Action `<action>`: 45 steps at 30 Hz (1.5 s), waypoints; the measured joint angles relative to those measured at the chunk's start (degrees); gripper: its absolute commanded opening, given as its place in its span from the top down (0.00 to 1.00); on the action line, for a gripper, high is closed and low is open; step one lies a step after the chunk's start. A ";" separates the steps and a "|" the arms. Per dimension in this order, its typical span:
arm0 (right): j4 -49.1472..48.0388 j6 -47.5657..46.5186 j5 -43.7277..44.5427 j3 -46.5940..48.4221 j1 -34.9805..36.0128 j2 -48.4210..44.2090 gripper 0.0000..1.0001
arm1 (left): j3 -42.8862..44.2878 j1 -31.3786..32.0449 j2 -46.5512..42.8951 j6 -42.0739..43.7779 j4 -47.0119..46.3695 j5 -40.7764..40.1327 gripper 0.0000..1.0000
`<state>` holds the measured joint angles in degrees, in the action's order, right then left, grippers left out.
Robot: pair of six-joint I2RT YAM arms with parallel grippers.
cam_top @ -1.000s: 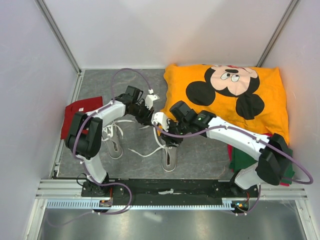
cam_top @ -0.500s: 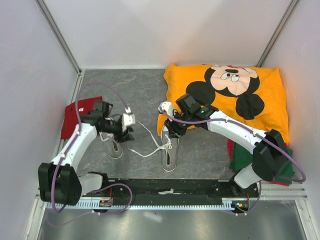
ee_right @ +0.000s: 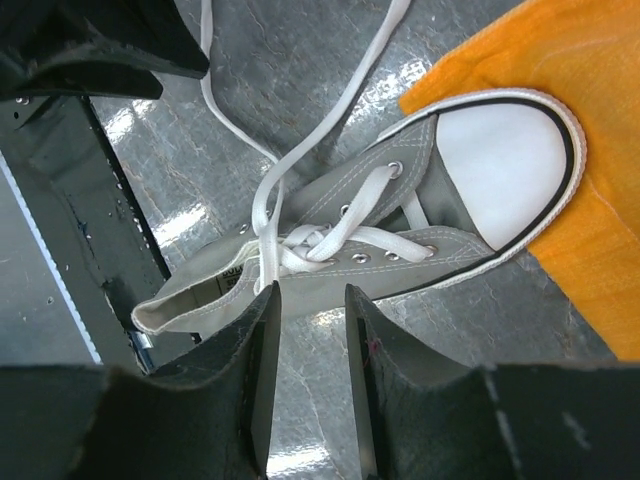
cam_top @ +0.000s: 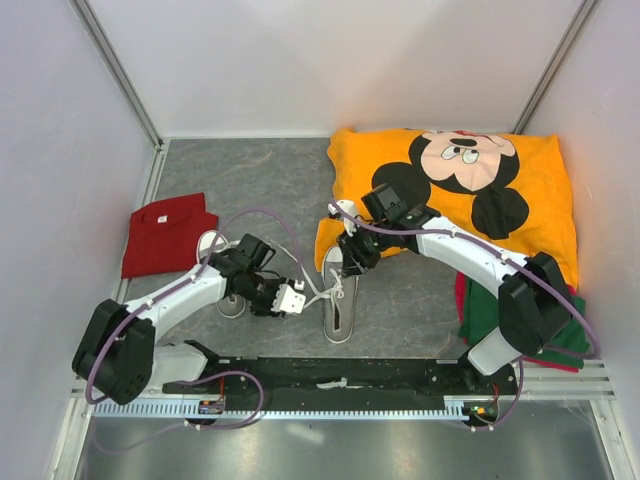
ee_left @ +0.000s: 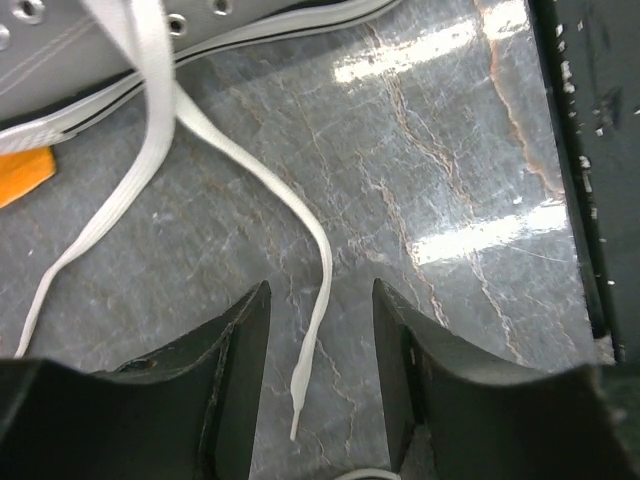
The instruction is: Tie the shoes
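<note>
Two grey shoes with white toe caps lie on the grey table. The left shoe is partly hidden under my left arm. The right shoe points its toe at the orange cloth, and its white laces are crossed loosely over the eyelets. One lace end runs out over the table, and my left gripper is open, its fingers either side of that end, not touching it. My right gripper hovers open just above the right shoe.
An orange Mickey Mouse cloth covers the back right, and its edge reaches under the right shoe's toe. A red cloth lies at the left and a green one at the right. The black base rail runs along the front.
My left arm has swung from the left shoe to the loose lace end near the front, and its jaws have opened. The right gripper has narrowed a little and stayed above the right shoe.
</note>
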<state>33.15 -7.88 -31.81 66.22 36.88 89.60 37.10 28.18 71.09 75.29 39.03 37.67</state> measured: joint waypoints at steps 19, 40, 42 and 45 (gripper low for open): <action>-1.81 1.92 -3.52 -0.57 0.72 4.28 0.60 | -2.80 6.05 5.05 -0.61 -7.93 -5.51 0.88; 0.09 -3.32 0.66 0.39 5.40 6.10 1.00 | -2.78 6.08 1.27 -6.75 -10.14 -0.26 0.99; 0.13 -3.28 0.90 0.39 5.40 6.05 1.00 | -2.60 6.08 0.35 -8.28 -10.05 0.59 0.98; 0.15 -3.17 1.18 0.39 5.18 5.55 1.00 | -1.44 6.08 -0.02 -12.28 -10.14 2.23 0.99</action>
<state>33.30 -11.05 -30.63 66.61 42.06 95.15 35.66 34.26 71.07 63.00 28.88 39.90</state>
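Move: The loose lace tail that the left hand goes for lies right under its open fingers, about 1 cm to the right and 4 cm below. The lace knot on the shoe is some 4 cm ahead and 11 cm to the right of that hand, while the other lace's strand crosses the table roughly 10 cm straight ahead of it. From the right hand, the knot is about 2 cm back, 2 cm left and 4 cm below; the toe cap sits some 8 cm ahead, 2 cm left. The left hand sinks about 3 cm to the table, shuts its half-open fingers on the lace tail, and then carries it up and to the right towards the shoe, ending some 4 cm above where it pinched. Meanwhile the right hand goes down about 3.5 cm while easing back and a little left over the shoe, then late on snaps its fingers shut to pinch a lace strand at the knot. ##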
